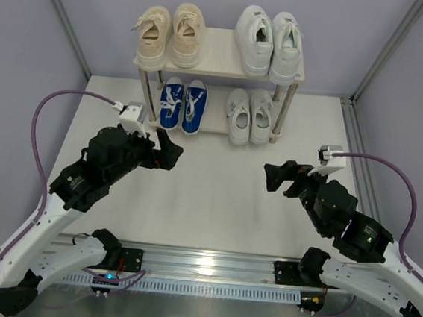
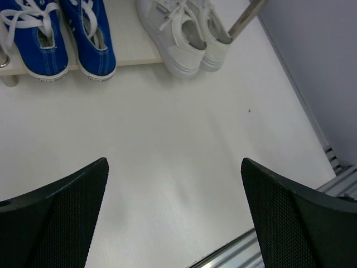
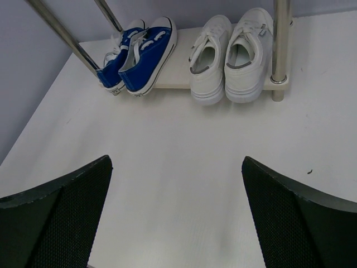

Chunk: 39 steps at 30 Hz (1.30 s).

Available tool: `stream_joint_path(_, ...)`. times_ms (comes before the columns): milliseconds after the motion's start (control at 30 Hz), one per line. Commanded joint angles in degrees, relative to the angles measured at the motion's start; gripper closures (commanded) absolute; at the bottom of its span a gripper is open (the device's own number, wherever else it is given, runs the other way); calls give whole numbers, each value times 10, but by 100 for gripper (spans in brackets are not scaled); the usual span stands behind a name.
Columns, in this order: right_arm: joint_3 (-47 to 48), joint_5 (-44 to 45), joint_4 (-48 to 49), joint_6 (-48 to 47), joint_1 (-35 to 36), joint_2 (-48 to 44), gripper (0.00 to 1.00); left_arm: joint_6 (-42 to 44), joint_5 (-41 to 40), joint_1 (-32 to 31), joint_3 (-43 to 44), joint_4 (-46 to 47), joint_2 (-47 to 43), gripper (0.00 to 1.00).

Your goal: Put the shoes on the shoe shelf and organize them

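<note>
The shoe shelf (image 1: pixel 220 54) stands at the back of the table. Its top board carries the beige canvas pair (image 1: pixel 169 34) on the left and the large white pair (image 1: pixel 268 40) on the right. On the lower board sit the blue pair (image 1: pixel 182 105) (image 2: pixel 58 33) (image 3: pixel 138 53) and the smaller white pair (image 1: pixel 249 115) (image 2: pixel 184 36) (image 3: pixel 231 53). My left gripper (image 1: pixel 168 153) (image 2: pixel 174 167) hovers over the bare table in front of the blue pair, open and holding nothing. Right gripper (image 1: pixel 276 177) (image 3: pixel 175 167) is open and holds nothing too, in front of the smaller white pair.
Grey walls enclose the table on three sides, with slanted metal posts (image 1: pixel 61 9) at the back corners. A metal rail (image 1: pixel 209 263) runs along the near edge by the arm bases. Purple cables (image 1: pixel 47 109) loop from both wrists.
</note>
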Motion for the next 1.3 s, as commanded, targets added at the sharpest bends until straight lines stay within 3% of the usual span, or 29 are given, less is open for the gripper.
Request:
stream_joint_path(0,44,-31,-16,-22,3,13,0,-8,68,0,3,-1,-44,0)
stream_joint_path(167,77,-55,-21,-26,3,28,0,-6,122,0,-8,29,-87,0)
stream_joint_path(700,92,-56,-15,-53,3,25,0,-3,118,0,-27,62,-135,0)
stream_joint_path(1267,73,-77,3,-60,3,-20,0,7,78,0,89,5,-137,0)
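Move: The blue shoes stand side by side on the lower shelf, clear of both hands: from the empty left hand about 29 cm ahead, level sideways and some 14 cm lower. On the same board the small white shoes are about 28 cm ahead and 26 cm to its right; the tan shoes sit above the blue pair, some 29 cm ahead, 2 cm left and 10 cm up. From the right hand the blue shoes lie about 32 cm ahead and 30 cm left, 13 cm lower. From the blue shoes, already let go, the open left hand backs off and climbs about 5 cm each way, pauses, then rises roughly another 5 cm with a little more back and left, its fingertips tipping up some 15 degrees. The right hand, also open and empty, rises about 5 cm and eases slightly back. ##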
